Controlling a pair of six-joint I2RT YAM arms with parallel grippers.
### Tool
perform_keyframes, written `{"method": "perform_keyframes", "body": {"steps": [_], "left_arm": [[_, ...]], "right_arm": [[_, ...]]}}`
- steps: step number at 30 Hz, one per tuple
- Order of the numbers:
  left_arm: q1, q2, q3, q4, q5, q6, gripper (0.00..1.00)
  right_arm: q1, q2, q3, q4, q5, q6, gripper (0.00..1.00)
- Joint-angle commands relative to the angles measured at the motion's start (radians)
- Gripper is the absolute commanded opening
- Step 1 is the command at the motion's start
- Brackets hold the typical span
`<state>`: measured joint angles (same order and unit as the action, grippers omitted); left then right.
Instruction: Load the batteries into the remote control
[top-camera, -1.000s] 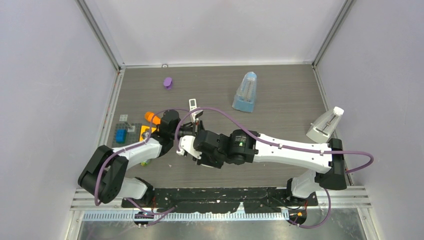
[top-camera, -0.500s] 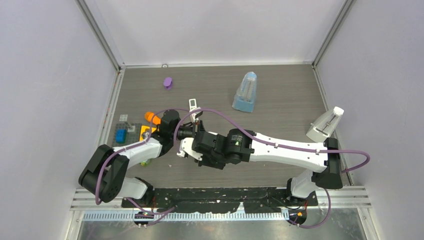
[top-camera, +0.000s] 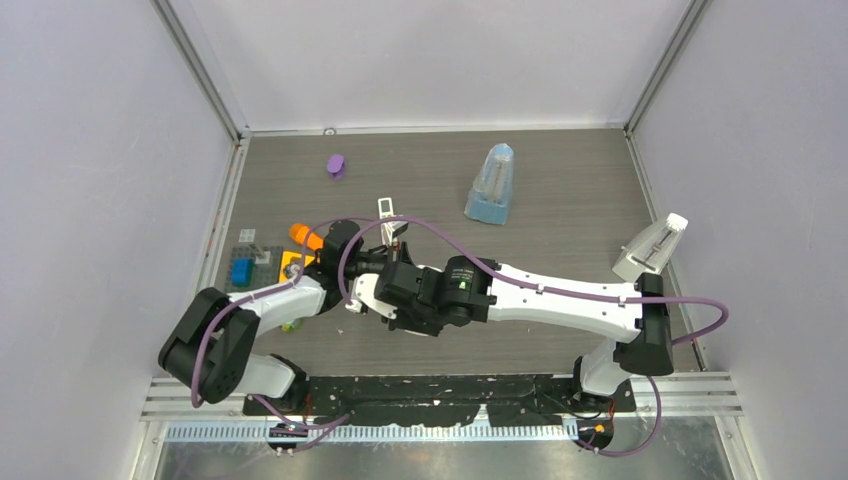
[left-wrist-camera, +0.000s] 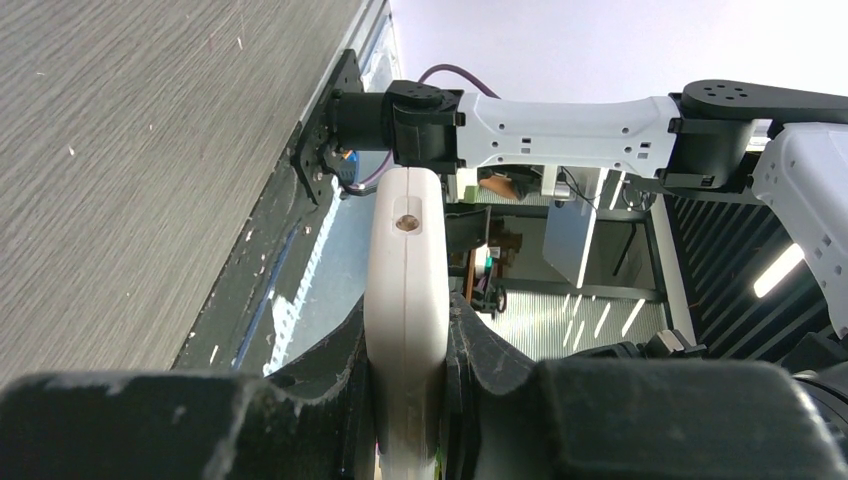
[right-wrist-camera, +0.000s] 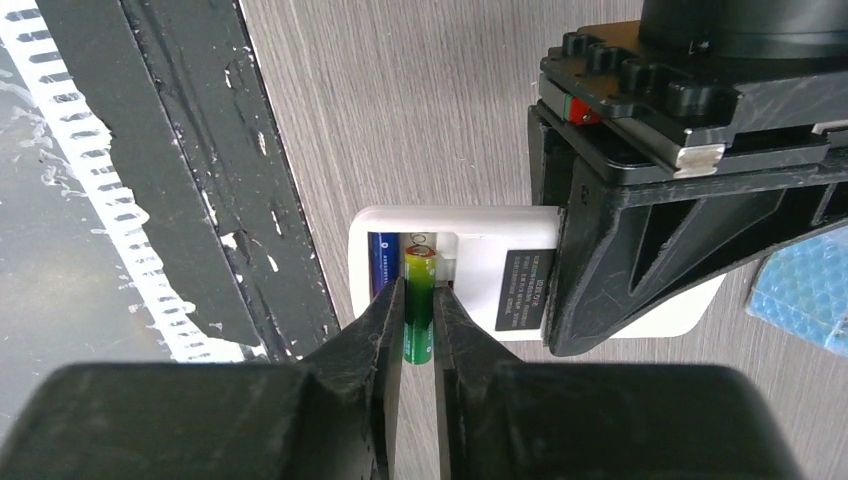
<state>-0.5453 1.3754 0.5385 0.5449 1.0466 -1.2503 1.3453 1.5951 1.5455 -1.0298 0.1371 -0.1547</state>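
Note:
My left gripper (left-wrist-camera: 405, 335) is shut on the white remote control (left-wrist-camera: 405, 280), which shows edge-on between its jaws and is held above the table. In the right wrist view the remote control (right-wrist-camera: 490, 240) shows its open battery bay, with a blue battery (right-wrist-camera: 384, 262) lying in the left slot. My right gripper (right-wrist-camera: 420, 292) holds a green battery (right-wrist-camera: 419, 320), whose top end sits at the bay's second slot. From above, the two grippers meet at the remote control (top-camera: 361, 291) left of centre, which they mostly hide.
A small white piece (top-camera: 387, 208) lies just behind the grippers. A purple object (top-camera: 336, 165) and a blue-and-clear case (top-camera: 491, 185) sit further back, and a white device (top-camera: 650, 250) at the right. An orange item (top-camera: 303, 235) and a blue block (top-camera: 241, 270) lie left.
My right arm has slid a little to the left, while the green battery stays at the remote's bay. My right gripper is just starting to open, the left one stays shut and the left arm barely moves.

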Motion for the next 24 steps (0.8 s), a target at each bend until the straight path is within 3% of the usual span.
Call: {"method": "perform_keyframes", "body": {"steps": [1,10,17,24], "left_arm": [[-0.008,-0.005,0.018,0.101,0.02,-0.046,0.0],[-0.007,0.01,0.014,0.145,0.006,-0.078,0.0],[-0.007,0.015,-0.017,0.273,-0.03,-0.166,0.0],[-0.008,-0.049,-0.059,0.386,-0.143,-0.253,0.0]], "right_arm": [[0.005,0.018,0.035,-0.006,0.015,-0.004,0.22],[0.005,-0.051,0.031,0.035,0.033,0.03,0.51],[-0.005,-0.165,0.039,0.098,0.063,0.127,0.59],[-0.022,-0.32,-0.032,0.182,0.291,0.433,0.61]]}}
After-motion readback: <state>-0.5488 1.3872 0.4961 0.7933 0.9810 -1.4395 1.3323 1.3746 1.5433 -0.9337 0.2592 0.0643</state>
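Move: The right fingers still hold the green battery at the remote's battery compartment, whose middle lies level with them fore and aft, about 2 cm left and 1 cm below. The blue battery already in it is some 1 cm back and 2 cm left of the right hand; the left fingers gripping the remote are about 6 cm ahead and 1 cm left. From the left hand the compartment is roughly 5 cm back, level sideways. Staying almost in place at first, the right hand opens its fingers wide and lets go of the green battery, then rises ever faster, some 8 cm up and away from the compartment, its left side tilting up about 20 degrees as it turns clockwise some 15. The left hand keeps its grip on the remote, easing about 2 cm up and slightly forward. ##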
